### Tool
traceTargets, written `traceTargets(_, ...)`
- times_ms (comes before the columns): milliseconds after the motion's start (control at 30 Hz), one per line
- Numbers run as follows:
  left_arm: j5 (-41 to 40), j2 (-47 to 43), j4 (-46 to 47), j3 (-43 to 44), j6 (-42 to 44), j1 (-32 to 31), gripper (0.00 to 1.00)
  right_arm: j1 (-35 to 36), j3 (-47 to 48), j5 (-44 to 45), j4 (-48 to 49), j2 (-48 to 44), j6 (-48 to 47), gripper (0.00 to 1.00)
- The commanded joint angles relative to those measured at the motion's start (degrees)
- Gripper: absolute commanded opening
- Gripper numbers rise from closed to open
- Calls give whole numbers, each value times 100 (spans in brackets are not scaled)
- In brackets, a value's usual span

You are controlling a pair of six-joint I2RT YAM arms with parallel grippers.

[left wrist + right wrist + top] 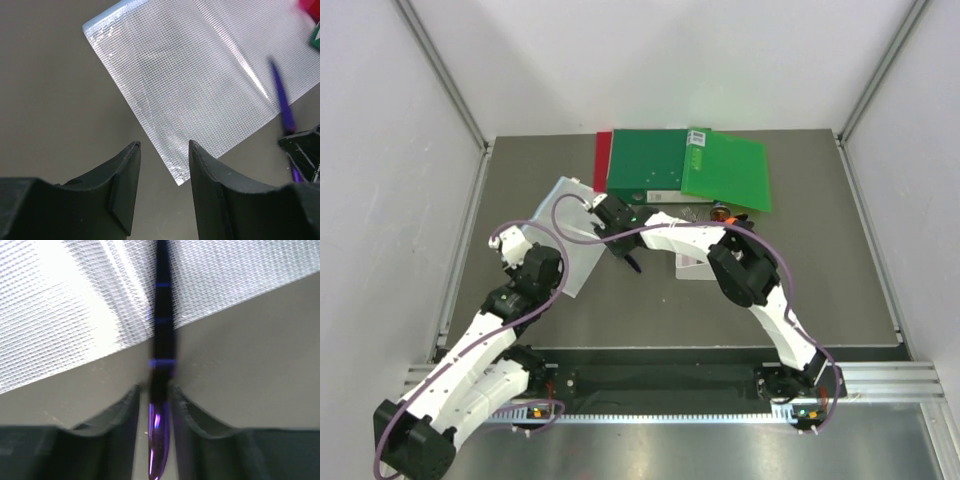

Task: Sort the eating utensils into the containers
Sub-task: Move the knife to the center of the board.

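A slim purple metallic utensil [161, 340] lies half on the clear mesh sheet [75, 305] and half on the grey table. My right gripper [155, 388] brackets its shiny end: the right finger touches it and a sliver of gap shows at the left finger, all blurred. The same utensil [281, 97] appears in the left wrist view. My left gripper [164, 145] hangs open and empty over the sheet's near corner [177, 177]. A few other utensils [718, 212] peek out by the green folder. A white container [690, 266] is mostly hidden under the right arm.
Flat folders lie at the back: a light green one [725, 170], a dark green one [645, 165] and a red one [603, 160]. The clear sheet [560, 210] lies at the left. Metal rails border the table on both sides.
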Motion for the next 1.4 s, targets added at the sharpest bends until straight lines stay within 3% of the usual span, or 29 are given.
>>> traceTargets(0, -171, -252, -27, 18, -30, 18, 49, 143, -22, 117, -462, 301, 136, 22)
traceTargets(100, -136, -253, -27, -8, -30, 18, 49, 170, -57, 108, -594, 398, 180, 1)
traceTargets(133, -127, -244, -18, 0, -29, 27, 49, 170, -75, 117, -612, 398, 206, 0)
traceTargets(333, -110, -235, 52, -8, 23, 18, 49, 214, -768, 240, -533, 91, 259, 0)
traceTargets(700, -31, -147, 184, -26, 94, 27, 49, 319, -3484, 337, 179, -2035, 883, 0)
traceTargets(1367, -75, -156, 158, -26, 76, 18, 49, 372, -3458, 636, 987, -3012, 514, 0)
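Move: Right between the right hand's partly open fingers lies the knife, its middle about 1 cm ahead, 1 cm left and 1 cm below. The translucent bag centres some 12 cm to this hand's left and 4 cm farther out, 2 cm below; the white container stands roughly 21 cm to the right, level with the hand. The knife lies about 12 cm ahead of the left hand, 16 cm to its right and 11 cm lower. Closing its fingers on the knife first, the right hand then pulls back and to the right, low and nearly level, dragging the knife off the bag's side onto the clear board for about 12 cm. There it stops and rises some 2.5 cm with the fingers shutting the last bit, the tips left over the knife rather than round it. ##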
